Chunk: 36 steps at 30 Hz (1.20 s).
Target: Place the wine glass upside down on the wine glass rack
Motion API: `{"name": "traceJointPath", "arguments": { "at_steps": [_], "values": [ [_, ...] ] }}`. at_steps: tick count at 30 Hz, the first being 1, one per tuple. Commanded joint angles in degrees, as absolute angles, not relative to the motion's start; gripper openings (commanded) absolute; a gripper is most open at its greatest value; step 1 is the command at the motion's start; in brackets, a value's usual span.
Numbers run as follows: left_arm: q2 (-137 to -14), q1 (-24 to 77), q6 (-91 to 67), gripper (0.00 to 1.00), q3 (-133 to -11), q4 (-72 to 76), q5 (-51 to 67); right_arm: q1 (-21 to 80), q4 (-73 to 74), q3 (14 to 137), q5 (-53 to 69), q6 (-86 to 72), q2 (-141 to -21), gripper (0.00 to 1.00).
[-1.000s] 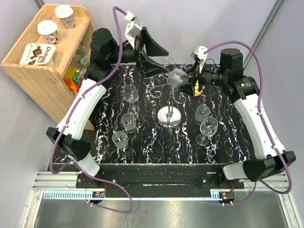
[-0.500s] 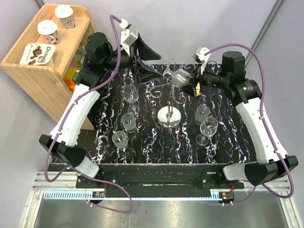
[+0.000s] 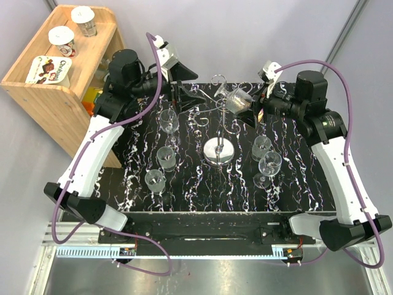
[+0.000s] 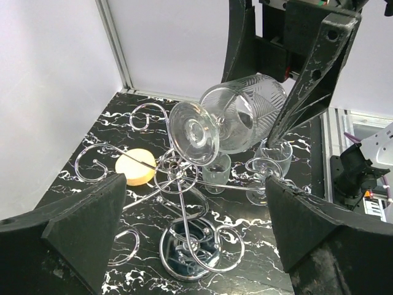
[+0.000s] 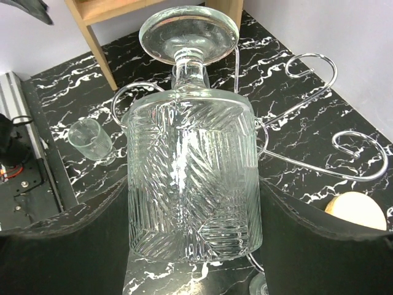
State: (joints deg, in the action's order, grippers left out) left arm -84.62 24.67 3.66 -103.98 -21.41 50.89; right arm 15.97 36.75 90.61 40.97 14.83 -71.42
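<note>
The wine glass (image 3: 235, 98), clear with cut patterns, lies tilted on its side in the air, and my right gripper (image 3: 245, 106) is shut on its bowl. In the right wrist view the bowl (image 5: 193, 178) fills the space between the black fingers (image 5: 319, 246), and its foot (image 5: 187, 31) points away. The chrome wine glass rack (image 3: 219, 149) stands mid-table. The left wrist view shows the glass's foot (image 4: 193, 132) just above the rack's hub (image 4: 175, 166) and curled arms. My left gripper (image 3: 187, 86) hangs open to the left of the rack top, holding nothing.
Several other glasses (image 3: 166, 157) stand on the black marbled table (image 3: 307, 190), some left of the rack and two on its right (image 3: 269, 165). A pale yellow disc (image 4: 136, 166) lies behind the rack. A wooden shelf (image 3: 43, 92) with yoghurt cups stands at the far left.
My right gripper has carried the glass a little to the right, near the rack's top. The left arm has swung left and its gripper has come lower.
</note>
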Motion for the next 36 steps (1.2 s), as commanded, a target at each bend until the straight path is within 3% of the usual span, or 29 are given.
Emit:
{"name": "traceJointPath", "arguments": {
  "at_steps": [1,10,17,25,29,31,36],
  "values": [
    [-86.7,25.2,3.4,0.99,-105.5,-18.5,51.6,15.7,28.7,92.9,46.3,10.6,-70.7,0.0],
    [-93.7,26.1,0.2,0.99,-112.8,-14.6,63.4,15.8,26.3,94.2,56.8,8.3,-73.5,0.0],
    [-93.0,26.5,-1.0,0.96,-111.9,-13.4,67.4,15.7,26.6,95.1,62.0,9.0,-74.9,0.0],
    [-92.7,26.8,-2.7,0.43,-110.4,-12.0,69.7,15.7,25.1,95.2,62.7,8.4,-76.3,0.0],
    [-92.5,26.8,-4.0,0.05,-110.9,-11.1,69.1,15.7,24.4,94.7,61.9,8.3,-76.8,0.01],
    [-92.7,26.8,-4.2,0.0,-111.5,-11.2,68.6,15.8,24.3,94.2,61.0,8.6,-77.0,0.03],
    [-94.4,27.7,-3.3,0.0,-116.7,-14.3,66.6,16.1,24.5,93.1,59.9,9.3,-77.4,0.15]
  ]
}}
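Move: The foot of the wine glass lies about 9 cm to the right of the open left hand, 2 cm ahead and some 3 cm lower. The right hand already holds the bowl; from it the left fingertips are about 15 cm left and 2 cm ahead, nearly level. The rack's hub sits roughly 9 cm below the glass foot, a centimetre farther out and to its left. The yellow round lies some 19 cm ahead of the right hand, 7 cm to its right and 35 cm below. Moving right about 4 cm and swinging clockwise, the left hand dips and reaches slightly forward, then eases back and closes its wide-open fingers around the rim of the glass foot. The right hand keeps its hold on the bowl and brings the glass left to meet it by about 4 cm, slightly back and up, turning some 15 degrees counter-clockwise. ##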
